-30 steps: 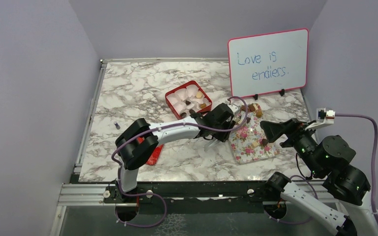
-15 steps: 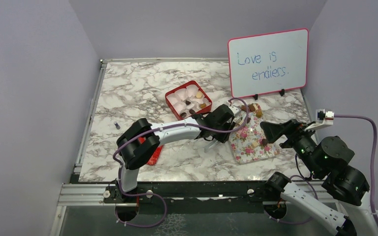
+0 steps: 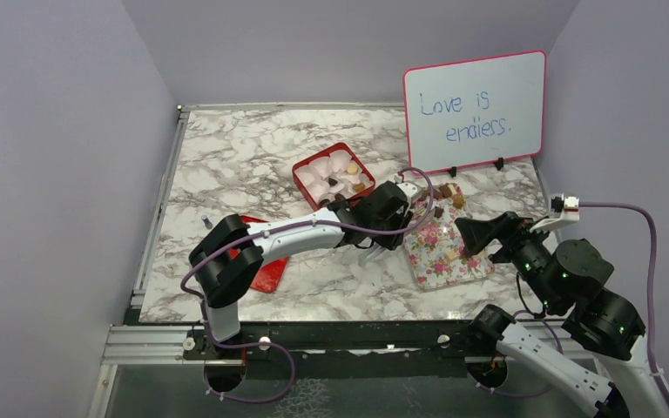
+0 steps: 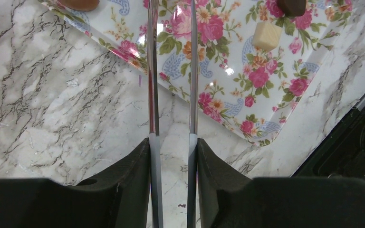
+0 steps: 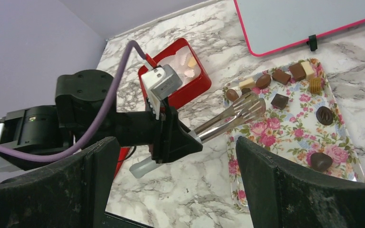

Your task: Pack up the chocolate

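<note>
Several pieces of the chocolate (image 5: 324,115), dark, light brown and cream, lie on a floral tray (image 3: 440,261). A few more sit among white paper cups in the red box (image 3: 335,174). My left gripper (image 3: 390,213) is shut on metal tongs (image 5: 228,116), whose two blades (image 4: 152,71) run out between its fingers (image 4: 171,142). The scalloped tong head hangs over the tray's far left corner, beside a brown piece (image 5: 232,94); whether it holds one I cannot tell. My right gripper (image 3: 475,231) hovers wide open and empty over the tray's right side (image 5: 173,142).
A whiteboard (image 3: 475,109) with a pink rim stands behind the tray. A flat red lid (image 3: 270,272) lies under the left arm near the front. A small dark item (image 3: 206,220) sits at the left. The table's front edge and black frame (image 4: 356,142) run just beyond the tray.
The left arm has risen a little with the tongs, and its grip has tightened slightly. The right arm has hardly moved.
</note>
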Tool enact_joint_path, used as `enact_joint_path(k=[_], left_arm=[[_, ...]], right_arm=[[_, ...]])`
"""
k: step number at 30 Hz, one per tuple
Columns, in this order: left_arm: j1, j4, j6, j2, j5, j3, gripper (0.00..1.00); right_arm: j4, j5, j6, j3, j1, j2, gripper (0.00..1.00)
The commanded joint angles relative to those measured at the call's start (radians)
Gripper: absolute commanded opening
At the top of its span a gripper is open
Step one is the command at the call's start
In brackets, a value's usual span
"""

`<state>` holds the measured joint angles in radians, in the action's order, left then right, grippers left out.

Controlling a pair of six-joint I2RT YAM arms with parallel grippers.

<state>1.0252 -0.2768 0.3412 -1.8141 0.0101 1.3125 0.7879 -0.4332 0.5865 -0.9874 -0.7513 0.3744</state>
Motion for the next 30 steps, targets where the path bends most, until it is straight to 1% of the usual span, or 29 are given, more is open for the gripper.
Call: enact_joint_path(k=[1,7,11,14,18,23,26,30], left_arm=[[0.001,0.042,0.021,0.099,-0.011,-0.016,0.25],[-0.014,-0.034,0.015,0.153,-0.027,0.007,0.25],[-0.049,-0.084,0.003,0.198,-0.066,-0.011,0.25],[-0.075,-0.125,-0.001,0.247,-0.137,-0.046,0.25],[-0.158,-0.141,0.008,0.329,-0.105,-0.109,0.25],[-0.261,-0.171,0.004,0.425,-0.097,-0.157,0.26],[-0.32,-0.203,0.001,0.453,-0.085,-0.167,0.28],[-0.375,-0.246,-0.011,0.456,-0.07,-0.169,0.28]], right_arm=[[-0.011,-0.009,0.013,0.017,0.004,0.002,0.98],[-0.016,0.008,0.019,0.025,0.004,0.02,0.98],[-0.026,0.023,0.021,0.037,0.004,0.019,0.98],[-0.028,0.018,0.026,0.051,0.004,0.014,0.98],[-0.042,0.02,0.03,0.071,0.004,0.011,0.98],[-0.063,0.03,0.022,0.076,0.004,0.042,0.98],[-0.063,0.039,0.017,0.063,0.004,0.068,0.98],[-0.062,0.046,0.016,0.054,0.003,0.08,0.97]])
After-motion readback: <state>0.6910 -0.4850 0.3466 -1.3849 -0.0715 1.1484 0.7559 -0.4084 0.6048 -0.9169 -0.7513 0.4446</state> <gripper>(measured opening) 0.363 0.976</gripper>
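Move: From the left hand, which still grips the tongs, the red box's middle lies about 15 cm ahead, 14 cm to the left and 9 cm below. The flowered tray is some 13 cm to that hand's right and 4 cm ahead, with the dark square chocolate on it 9 cm ahead and 11 cm right. From the right hand, the red box is roughly 22 cm ahead, 28 cm left and 31 cm below. Left hand lifts the tongs, then swings them left some 17 cm towards the red box while the right sinks. ##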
